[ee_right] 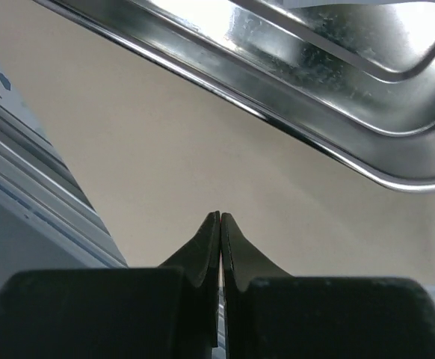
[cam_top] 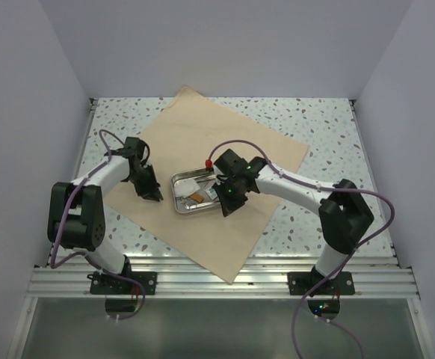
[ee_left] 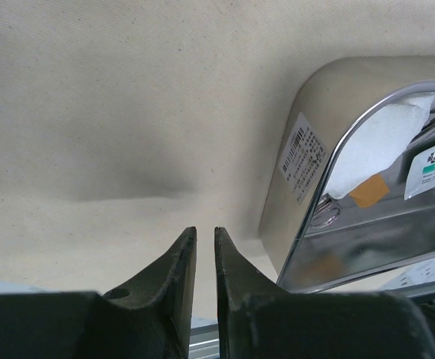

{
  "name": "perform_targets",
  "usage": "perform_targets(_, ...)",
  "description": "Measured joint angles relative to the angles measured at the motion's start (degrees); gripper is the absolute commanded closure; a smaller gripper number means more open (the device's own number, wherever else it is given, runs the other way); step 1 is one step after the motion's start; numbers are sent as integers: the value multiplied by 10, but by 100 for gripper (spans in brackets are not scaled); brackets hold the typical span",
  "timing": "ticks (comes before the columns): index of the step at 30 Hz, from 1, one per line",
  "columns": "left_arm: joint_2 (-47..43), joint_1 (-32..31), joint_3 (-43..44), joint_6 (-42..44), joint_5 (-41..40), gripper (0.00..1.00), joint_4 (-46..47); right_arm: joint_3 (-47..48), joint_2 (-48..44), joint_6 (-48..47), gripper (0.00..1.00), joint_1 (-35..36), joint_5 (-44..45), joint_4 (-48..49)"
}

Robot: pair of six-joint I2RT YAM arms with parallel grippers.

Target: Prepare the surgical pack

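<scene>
The tan sheet [cam_top: 225,149] lies spread on the speckled table. On it sits the shiny steel tray [cam_top: 180,206] holding white gauze [cam_top: 191,185], a small packet [cam_top: 208,194] and an orange tab [cam_top: 196,197]. My left gripper [cam_top: 155,196] hovers just left of the tray. In the left wrist view its fingertips [ee_left: 205,230] stand a narrow gap apart with nothing between them, and the tray [ee_left: 307,112], gauze [ee_left: 374,142] and packet [ee_left: 433,168] are at the right. My right gripper [cam_top: 227,209] is at the tray's right near corner. It is shut [ee_right: 220,215] and empty over the sheet [ee_right: 165,149].
A small red object [cam_top: 208,161] is on the right arm's cable. An aluminium rail [cam_top: 217,280] runs along the table's near edge, and the sheet's near corner overlaps it. Grey walls close in the left, right and far sides.
</scene>
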Motion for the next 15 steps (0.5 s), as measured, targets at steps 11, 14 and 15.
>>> perform_targets(11, -2, -17, -11, -3, 20, 83, 12, 25, 97, 26, 100, 41, -3, 53)
perform_targets(14, 5, -26, -11, -7, 28, 83, 17, 43, 115, 27, 100, 43, -3, 56)
perform_targets(15, 10, -28, -11, -8, 30, 82, 18, 49, 120, 28, 100, 43, -2, 57)
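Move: From the right hand, the middle of the tray is about 10 cm ahead and 6 cm left, some 7 cm lower, with its near rim only a few centimetres ahead. In the tray, the gauze lies roughly 12 cm ahead and 11 cm left, and the orange packet 9 cm ahead and 9 cm left. The cloth's near corner is about 16 cm back and 2 cm right. From the left hand, the tray's middle is some 13 cm right, 4 cm ahead and slightly lower. With its fingers kept shut and pointing down, the right hand slides about 5 cm left along the outside of the tray's near long side while sinking some 4.5 cm towards the cloth, the drop ending first and the leftward travel going on. The left hand, its narrow finger gap unchanged, starts a little later and eases 2 to 3 cm right towards the tray's labelled left end, and neither hand is seen to touch the tray. ##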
